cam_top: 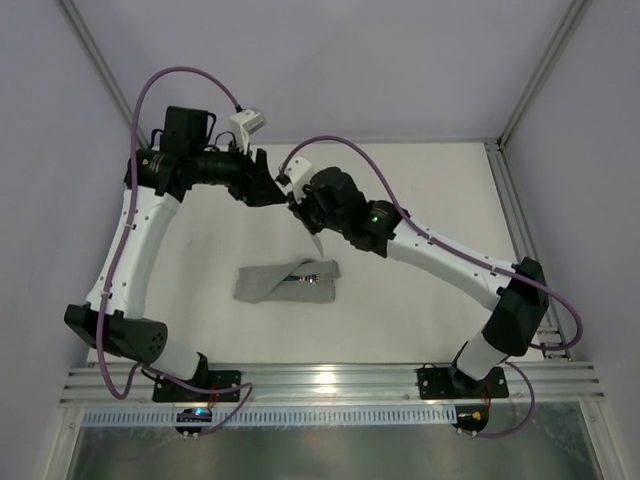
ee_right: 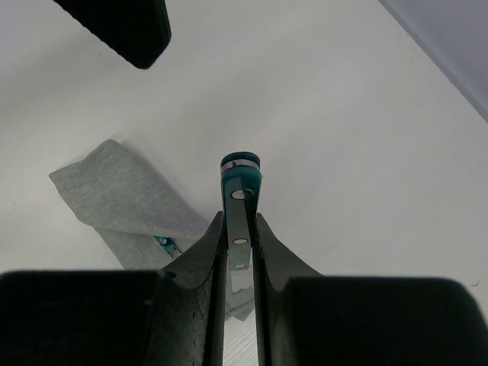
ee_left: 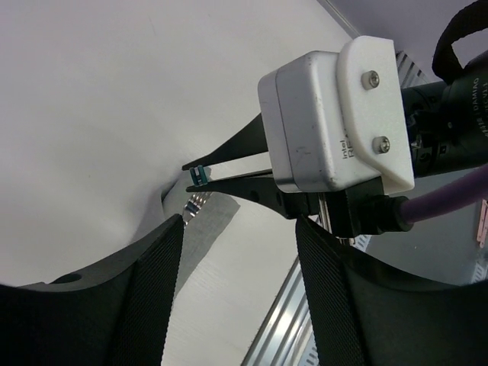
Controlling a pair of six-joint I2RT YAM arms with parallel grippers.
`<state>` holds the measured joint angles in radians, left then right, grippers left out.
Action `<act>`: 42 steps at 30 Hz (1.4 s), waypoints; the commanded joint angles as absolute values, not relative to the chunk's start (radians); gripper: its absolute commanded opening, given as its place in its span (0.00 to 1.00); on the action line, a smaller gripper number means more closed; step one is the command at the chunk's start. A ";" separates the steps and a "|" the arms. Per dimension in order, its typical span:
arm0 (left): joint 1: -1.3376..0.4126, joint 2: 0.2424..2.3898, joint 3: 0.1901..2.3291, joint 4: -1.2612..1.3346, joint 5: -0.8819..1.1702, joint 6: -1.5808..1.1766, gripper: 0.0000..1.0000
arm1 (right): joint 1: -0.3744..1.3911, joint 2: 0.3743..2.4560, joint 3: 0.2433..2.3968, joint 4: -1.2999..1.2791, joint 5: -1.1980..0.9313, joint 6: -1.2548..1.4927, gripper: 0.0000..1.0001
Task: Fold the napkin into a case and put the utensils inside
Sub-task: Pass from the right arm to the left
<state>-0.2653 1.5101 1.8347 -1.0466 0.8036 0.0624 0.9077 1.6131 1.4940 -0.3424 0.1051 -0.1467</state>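
Note:
The grey napkin (cam_top: 287, 281) lies folded into a narrow case mid-table. The fork (cam_top: 305, 279) sticks out of it, and its tines (ee_left: 194, 204) show in the left wrist view. My right gripper (cam_top: 303, 213) hovers above and behind the napkin, shut on the knife (ee_right: 241, 191). The teal handle stands between its fingers and the blade (cam_top: 317, 243) points down toward the napkin. My left gripper (cam_top: 272, 190) is just left of the right one, open and empty, its fingers (ee_left: 152, 274) wide apart. The napkin (ee_right: 122, 194) and a bit of the fork's handle (ee_right: 165, 243) also show in the right wrist view.
The right wrist's white camera box (ee_left: 335, 114) is close in front of my left gripper. An aluminium rail (cam_top: 330, 382) runs along the near table edge and another rail (cam_top: 515, 230) along the right side. White walls enclose the table.

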 commanded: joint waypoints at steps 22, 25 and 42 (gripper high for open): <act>-0.258 1.490 1.779 -0.893 0.853 -0.060 0.62 | 0.907 1.505 1.466 -0.115 -0.051 -0.009 0.03; -0.262 1.482 1.784 -0.914 0.833 -0.040 0.62 | 0.907 1.522 1.488 -0.141 -0.054 -0.005 0.03; -0.393 1.482 1.779 -1.034 0.477 0.143 0.00 | 0.913 1.559 1.490 -0.110 -0.098 0.051 0.03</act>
<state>-0.3923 1.4971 1.7832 -1.0126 0.5312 0.1104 0.9054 1.5803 1.4551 -0.1986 -0.0662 0.0311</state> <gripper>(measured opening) 0.077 0.167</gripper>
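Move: The knife, held upright in the shut right gripper, offers its handle end about 3 cm ahead of the open left gripper, 4 cm to its right and 6 cm below. The folded napkin lies some 34 cm below the left hand and 8 cm back, with the fork on it about 2 cm to the hand's right. From the right hand, the left gripper is about 5 cm left, 3 cm back and 9 cm higher; the napkin is 10 cm back, 6 cm left and 25 cm down. Raise the knife in the right gripper about 5 cm, easing it left and slightly back towards the left fingers and rolling its left side up some 15 degrees; then sink about half that rise, grip kept. Hover the left gripper just above, then bring it down about 4 cm with its fingers tipping downward, and close them to pinch the handle's protruding end. ##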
